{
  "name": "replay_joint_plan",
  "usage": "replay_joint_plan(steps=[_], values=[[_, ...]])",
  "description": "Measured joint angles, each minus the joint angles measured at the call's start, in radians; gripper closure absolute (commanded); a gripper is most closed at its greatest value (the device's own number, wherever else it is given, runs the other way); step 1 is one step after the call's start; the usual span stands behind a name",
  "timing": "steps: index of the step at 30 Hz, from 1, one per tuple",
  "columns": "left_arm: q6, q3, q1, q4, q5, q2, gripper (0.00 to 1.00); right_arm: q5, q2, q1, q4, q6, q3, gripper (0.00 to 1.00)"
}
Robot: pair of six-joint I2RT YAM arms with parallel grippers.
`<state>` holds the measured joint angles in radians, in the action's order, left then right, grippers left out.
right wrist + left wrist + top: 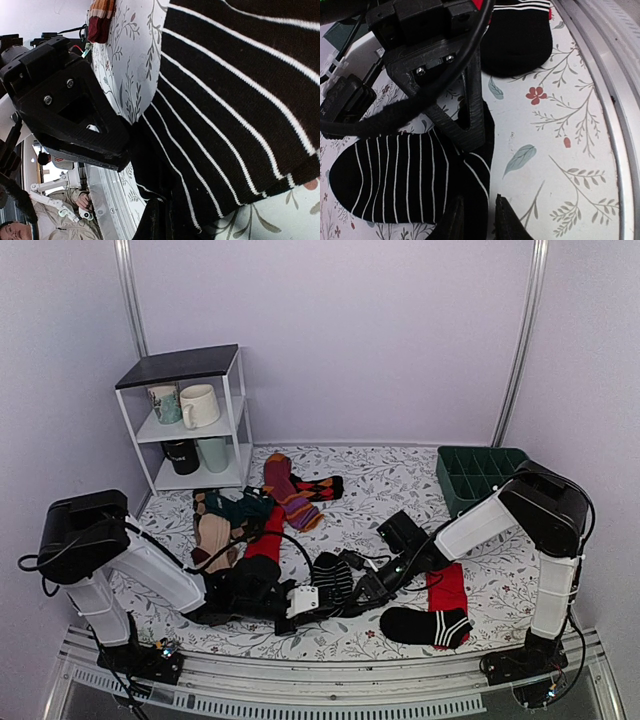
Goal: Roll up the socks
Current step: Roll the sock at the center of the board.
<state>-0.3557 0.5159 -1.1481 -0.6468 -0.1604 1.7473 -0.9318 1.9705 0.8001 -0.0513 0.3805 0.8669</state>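
Observation:
A black sock with thin white stripes (333,576) lies flat on the floral cloth between my two arms. In the left wrist view the sock (395,180) fills the lower left. My left gripper (479,212) sits at its near edge with sock fabric between the fingers. My right gripper (352,596) reaches in from the right; one of its fingers (465,120) lies over the sock. In the right wrist view the sock (235,115) fills the upper right of the frame, and my right gripper (172,212) is pinched on a fold at its edge, close to the left gripper's body (65,110).
A black sock with a white-striped end (425,625) and a red sock (448,588) lie to the right. A pile of mixed socks (240,520) lies to the back left. A green bin (478,475) and a mug shelf (190,420) stand at the back. A metal rail (610,75) runs close by.

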Motion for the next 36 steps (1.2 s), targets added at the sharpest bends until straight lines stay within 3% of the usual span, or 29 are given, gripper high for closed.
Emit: replay_joint_plan(steps=[19, 24, 36], values=[[0.009, 0.018, -0.002, -0.045, 0.046, 0.069, 0.79, -0.021, 0.010, -0.008, 0.014, 0.020, 0.007, 1.00], [0.017, 0.024, -0.001, -0.044, 0.046, 0.073, 1.00, -0.028, 0.013, -0.009, 0.011, 0.024, 0.006, 1.00], [0.055, 0.074, 0.023, 0.039, -0.024, 0.073, 1.00, -0.042, 0.008, -0.011, -0.013, 0.023, -0.015, 0.94]])
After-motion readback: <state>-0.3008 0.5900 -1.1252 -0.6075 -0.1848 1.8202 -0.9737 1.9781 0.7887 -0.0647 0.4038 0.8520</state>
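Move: The striped sock's near edge lies about 3 cm right of the left hand, 1 cm ahead and 1 cm lower; the sock's body is some 6 cm ahead and 4 cm right. The black sock lies roughly 23 cm right of the left hand and 3 cm back, the red sock under it 27 cm right and 5 cm ahead. The right hand already pinches the near edge, whose middle is about 3 cm to its left, level fore and aft. Ease the open left gripper about 1 cm down and 1 cm forward so the striped sock's near edge comes between its pads, then shut the fingers fully on the cloth, drifting about 1 cm right as they clamp. Keep the right gripper in place, still pinching the same edge, with barely any tilt. ##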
